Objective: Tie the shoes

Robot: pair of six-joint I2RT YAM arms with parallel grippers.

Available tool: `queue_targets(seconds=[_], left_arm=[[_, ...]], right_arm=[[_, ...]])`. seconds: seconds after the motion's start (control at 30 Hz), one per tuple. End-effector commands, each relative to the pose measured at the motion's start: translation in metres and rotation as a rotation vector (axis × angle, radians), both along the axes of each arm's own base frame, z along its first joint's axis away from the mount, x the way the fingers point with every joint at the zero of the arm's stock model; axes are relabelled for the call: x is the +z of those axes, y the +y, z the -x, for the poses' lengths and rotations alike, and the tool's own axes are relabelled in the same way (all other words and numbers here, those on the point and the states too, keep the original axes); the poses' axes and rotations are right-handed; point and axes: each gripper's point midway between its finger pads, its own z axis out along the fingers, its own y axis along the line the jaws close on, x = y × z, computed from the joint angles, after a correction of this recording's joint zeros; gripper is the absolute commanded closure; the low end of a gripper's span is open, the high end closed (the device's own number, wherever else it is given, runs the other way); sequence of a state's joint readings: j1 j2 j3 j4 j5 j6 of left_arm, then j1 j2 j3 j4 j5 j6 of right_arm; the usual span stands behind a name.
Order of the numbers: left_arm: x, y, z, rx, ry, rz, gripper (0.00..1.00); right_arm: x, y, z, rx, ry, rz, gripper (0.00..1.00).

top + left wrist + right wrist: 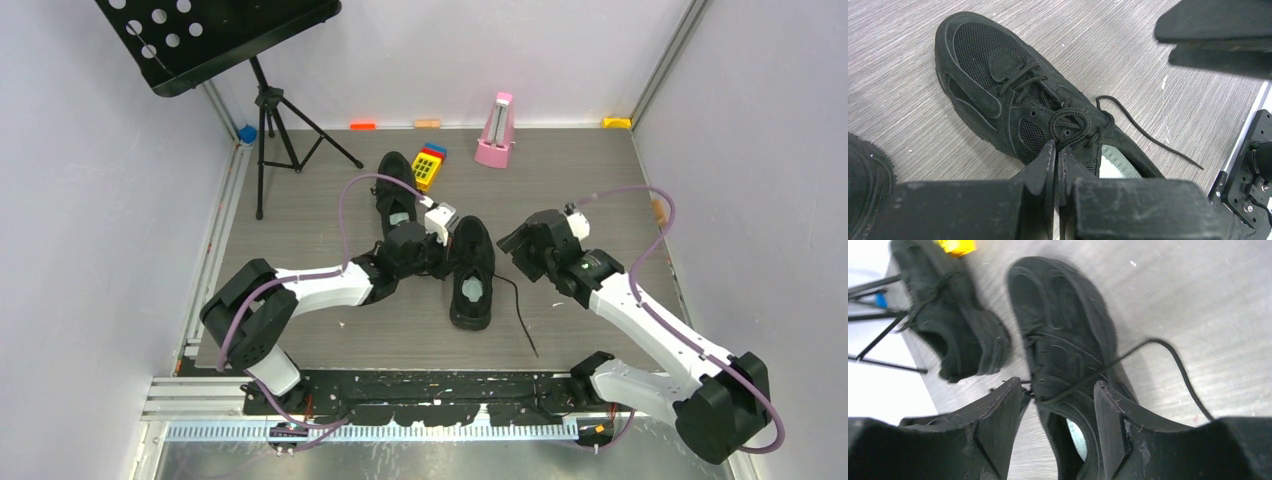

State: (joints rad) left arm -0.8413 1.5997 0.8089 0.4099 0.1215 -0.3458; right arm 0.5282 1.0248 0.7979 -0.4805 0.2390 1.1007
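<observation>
Two black shoes lie on the grey table: the near shoe [472,272] at the centre and the far shoe [398,195] behind it to the left. My left gripper [445,255] is at the near shoe's left side. In the left wrist view its jaws [1057,147] are shut, with their tips pinching a lace loop [1070,122] on the shoe [993,85]. A loose lace end [520,310] trails to the right over the table. My right gripper [515,245] is open and empty, hovering just right of the near shoe [1063,330]. The far shoe [948,335] also shows in the right wrist view.
A black music stand [270,110] stands at the back left on tripod legs [878,325]. A yellow toy block [428,165] lies to the right of the far shoe and a pink metronome [495,130] stands by the back wall. White walls enclose the table.
</observation>
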Motion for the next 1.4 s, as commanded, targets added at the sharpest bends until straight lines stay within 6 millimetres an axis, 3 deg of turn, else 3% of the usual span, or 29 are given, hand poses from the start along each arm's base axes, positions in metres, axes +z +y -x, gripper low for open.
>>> queue_targets(seconds=[0.0,0.23,0.6,0.67,0.7,0.87,1.0,1.1,1.27,1.37], left_arm=[[0.020,-0.003,-0.003,-0.039,-0.088,0.038,1.00],[0.022,-0.003,0.001,-0.052,-0.091,0.043,1.00],[0.027,0.001,0.002,-0.059,-0.113,0.029,1.00],[0.028,0.000,0.002,-0.062,-0.115,0.030,1.00],[0.028,0.000,0.002,-0.061,-0.116,0.030,1.00],[0.031,0.005,0.001,-0.037,-0.089,0.002,1.00],[0.033,0.018,-0.002,0.006,-0.094,-0.060,1.00],[0.027,0.028,-0.003,0.017,-0.106,-0.122,1.00],[0.019,0.031,-0.005,0.009,-0.120,-0.174,1.00],[0.016,0.032,-0.009,0.009,-0.125,-0.207,1.00]], right_arm=[[-0.033,-0.015,0.007,-0.327,0.160,-0.157,0.39],[-0.066,-0.014,0.013,-0.471,0.225,-0.297,0.39],[-0.109,0.001,0.003,-0.533,0.295,-0.383,0.44],[-0.116,0.002,-0.001,-0.533,0.296,-0.371,0.48],[-0.119,0.004,-0.003,-0.533,0.301,-0.364,0.56],[-0.117,-0.004,-0.011,-0.540,0.273,-0.290,0.99],[-0.110,-0.034,-0.013,-0.581,0.214,-0.220,1.00],[-0.094,-0.057,-0.017,-0.572,0.154,-0.166,1.00],[-0.064,-0.072,-0.024,-0.466,0.081,-0.081,1.00],[-0.056,-0.079,-0.021,-0.428,0.085,-0.012,1.00]])
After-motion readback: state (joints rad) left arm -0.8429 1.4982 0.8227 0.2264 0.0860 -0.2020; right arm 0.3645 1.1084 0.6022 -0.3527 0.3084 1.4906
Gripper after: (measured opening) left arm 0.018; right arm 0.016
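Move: The loose lace lies on the table almost straight under the open right hand: about 1 cm nearer the base and some 14 cm below at the spot to be gripped. From that hand the near shoe's middle is about 10 cm left, 2 cm ahead and 10 cm down; the far shoe is some 27 cm left, 20 cm ahead and 11 cm down. From the left hand, already pinching the loop, the lace is about 14 cm right, 1 cm back and 9 cm down. The lace's free end is what the open right gripper drops for, sinking about 14 cm while turning some 30 degrees clockwise and tipping its fingers steeper, swinging slightly back and returning on the way. It shuts on the lace close to the table, then lifts and pulls it right, away from the near shoe, about 6 cm each way and a little forward. Meanwhile the left hand keeps pinching its loop and late on draws about 2 cm left. ##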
